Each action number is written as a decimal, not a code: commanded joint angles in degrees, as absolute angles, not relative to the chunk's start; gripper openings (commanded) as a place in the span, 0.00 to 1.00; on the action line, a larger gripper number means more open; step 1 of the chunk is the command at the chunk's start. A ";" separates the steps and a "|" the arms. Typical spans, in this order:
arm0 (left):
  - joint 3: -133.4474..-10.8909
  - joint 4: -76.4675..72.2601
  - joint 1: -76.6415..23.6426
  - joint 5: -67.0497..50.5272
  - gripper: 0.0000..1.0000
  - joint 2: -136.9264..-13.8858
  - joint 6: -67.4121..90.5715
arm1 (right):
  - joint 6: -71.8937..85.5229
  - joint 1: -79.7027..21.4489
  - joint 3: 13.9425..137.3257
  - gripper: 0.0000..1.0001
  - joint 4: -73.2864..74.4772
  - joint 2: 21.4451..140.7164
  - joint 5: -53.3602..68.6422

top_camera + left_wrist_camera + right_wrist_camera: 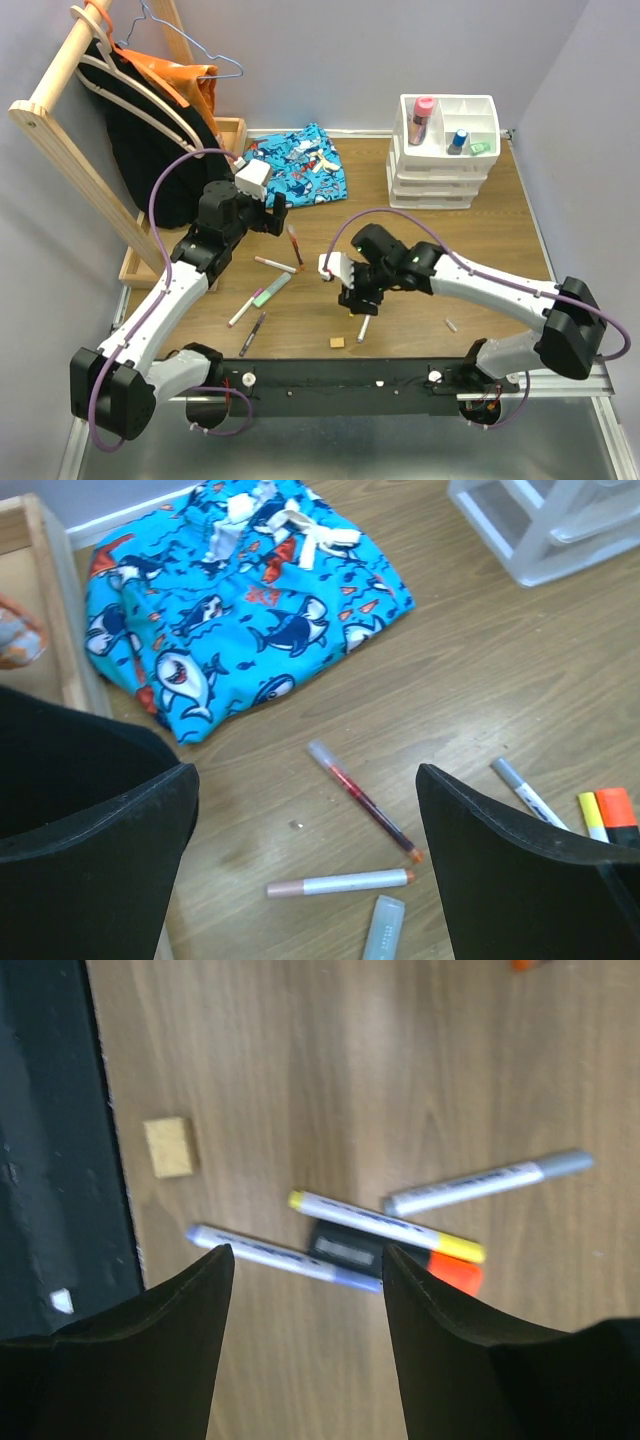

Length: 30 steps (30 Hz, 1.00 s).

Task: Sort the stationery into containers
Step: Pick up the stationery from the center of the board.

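Observation:
The white drawer organiser [445,165] stands at the back right; a pink glitter tube [421,118] and a small jar [458,140] sit in its top compartments. My left gripper [275,215] [307,780] hangs open and empty above a red pen [365,802], a silver pen [340,883] and a pale highlighter [383,927]. My right gripper [358,300] [307,1255] is open, holding nothing, just above a blue-capped marker [280,1256], a yellow-capped marker [385,1225], a black and orange highlighter [400,1258] and a grey marker [487,1182]. A tan eraser cube [338,342] [169,1146] lies near the front.
A blue shark-print cloth [300,170] [240,610] lies at the back centre. A wooden rack with hanging clothes [150,120] and a wooden tray [232,130] fill the left. More pens [252,320] lie left of centre. The black base rail [340,375] runs along the near edge.

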<state>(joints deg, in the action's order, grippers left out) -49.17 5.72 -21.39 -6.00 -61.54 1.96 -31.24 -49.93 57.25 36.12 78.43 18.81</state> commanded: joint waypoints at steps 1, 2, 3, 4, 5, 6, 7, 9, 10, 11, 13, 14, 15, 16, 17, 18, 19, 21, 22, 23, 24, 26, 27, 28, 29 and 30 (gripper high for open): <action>-47.65 4.67 -20.40 0.97 0.99 -58.10 2.11 | -19.52 -56.33 54.76 0.68 27.95 80.42 12.57; -47.11 4.48 -20.13 0.97 0.99 -56.70 2.46 | -18.90 -58.77 54.67 0.67 27.34 80.68 12.48; -46.59 4.22 -19.78 1.05 0.99 -55.99 2.81 | -18.37 -59.84 54.58 0.67 26.99 80.77 12.31; -45.71 4.31 -19.08 1.14 0.99 -55.38 3.60 | -17.93 -60.55 54.15 0.67 26.72 81.29 12.22; -45.36 4.31 -18.81 1.40 0.99 -54.15 3.86 | -17.67 -61.77 53.97 0.67 26.37 81.47 12.13; -45.00 4.31 -18.63 1.75 0.99 -53.62 4.04 | -17.41 -62.40 53.70 0.67 26.11 81.74 12.13; -44.30 4.48 -18.46 2.63 0.99 -53.09 4.48 | -16.79 -62.92 53.44 0.67 25.84 82.09 12.30; -43.77 4.83 -17.84 3.42 0.99 -51.69 5.18 | -16.00 -64.77 53.53 0.67 25.14 82.44 11.87; -43.60 5.10 -17.58 4.04 0.99 -51.42 5.45 | -15.47 -65.38 53.44 0.67 24.88 82.62 11.60; -43.51 5.27 -17.49 4.22 0.99 -50.72 5.62 | -15.38 -66.26 53.26 0.67 24.18 83.05 11.25; -43.33 5.62 -17.14 4.31 0.99 -50.01 5.71 | -15.47 -67.06 53.17 0.67 23.56 83.67 11.16; -43.33 5.80 -16.96 3.96 0.99 -49.57 5.63 | -15.47 -67.58 53.00 0.67 23.03 84.37 11.25; -43.42 5.89 -16.79 3.87 0.99 -49.40 5.71 | -15.73 -67.94 52.91 0.66 22.85 84.72 11.25; -43.50 6.32 -16.70 3.78 0.99 -49.22 5.63 | -16.34 -68.11 52.65 0.66 22.59 84.99 11.25; -43.59 6.50 -16.70 3.78 0.99 -48.87 5.71 | -16.70 -68.64 52.39 0.66 21.80 85.25 11.08; -43.59 6.50 -16.61 3.87 0.99 -48.69 5.71 | -16.87 -68.73 51.86 0.66 21.27 85.43 10.99; -43.51 6.42 -16.61 3.95 0.99 -48.60 5.71 | -17.22 -68.99 51.51 0.66 20.75 85.60 10.90; -43.33 5.98 -16.61 3.96 0.99 -48.34 5.89 | -17.14 -69.26 51.15 0.65 19.43 86.39 10.72; -43.24 5.98 -16.61 3.96 0.99 -48.51 5.98 | -17.31 -69.43 50.72 0.65 19.16 86.57 10.64; -43.24 5.89 -16.61 3.87 0.99 -48.78 6.15 | -17.40 -69.61 50.54 0.65 18.90 86.66 10.37; -43.33 5.98 -16.61 3.61 0.99 -48.87 6.24 | -17.58 -69.70 50.28 0.64 18.90 86.75 10.28; -43.50 6.33 -16.61 3.34 0.99 -49.22 6.77 | -17.84 -69.87 49.92 0.64 19.24 87.10 10.02; -43.59 6.33 -16.61 3.25 0.99 -49.31 6.94 | -17.67 -69.96 49.75 0.64 19.42 87.10 10.11; -43.68 6.42 -16.61 3.16 0.99 -49.48 7.20 | -17.67 -69.87 49.66 0.64 19.60 87.27 10.28; -43.68 6.42 -16.61 3.08 0.99 -49.57 7.29 | -17.75 -69.87 49.31 0.64 19.60 87.45 10.37; -43.68 6.33 -16.61 3.08 0.99 -49.57 7.38 | -17.75 -70.05 49.13 0.64 19.51 87.36 10.37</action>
<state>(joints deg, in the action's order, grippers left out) -43.57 6.15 -16.93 2.42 -49.39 5.93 -17.17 -69.30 50.43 20.95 86.50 11.38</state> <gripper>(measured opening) 0.988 0.644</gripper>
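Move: The small tan block lies about 9 cm back and 6 cm to the left of my open right hand, some 13 cm below it. At that same depth, the blue marker lies about 3 cm back and 2 cm right, the yellow marker about 4 cm ahead, and the orange-and-black highlighter about 4 cm ahead and 2 cm right. From my left hand the block is some 26 cm back, 17 cm right and 25 cm below. I bring my right hand back about 8 cm and left about 6 cm off the marker cluster, sinking roughly 6 cm towards the tan block, with most of the sinking late as the sideways travel dies out. Its fingers stay part open, still pointing down and to the left, touching nothing. My empty left hand swings about 6 cm left towards the hanging black garment, turning some 15 degrees counter-clockwise. ##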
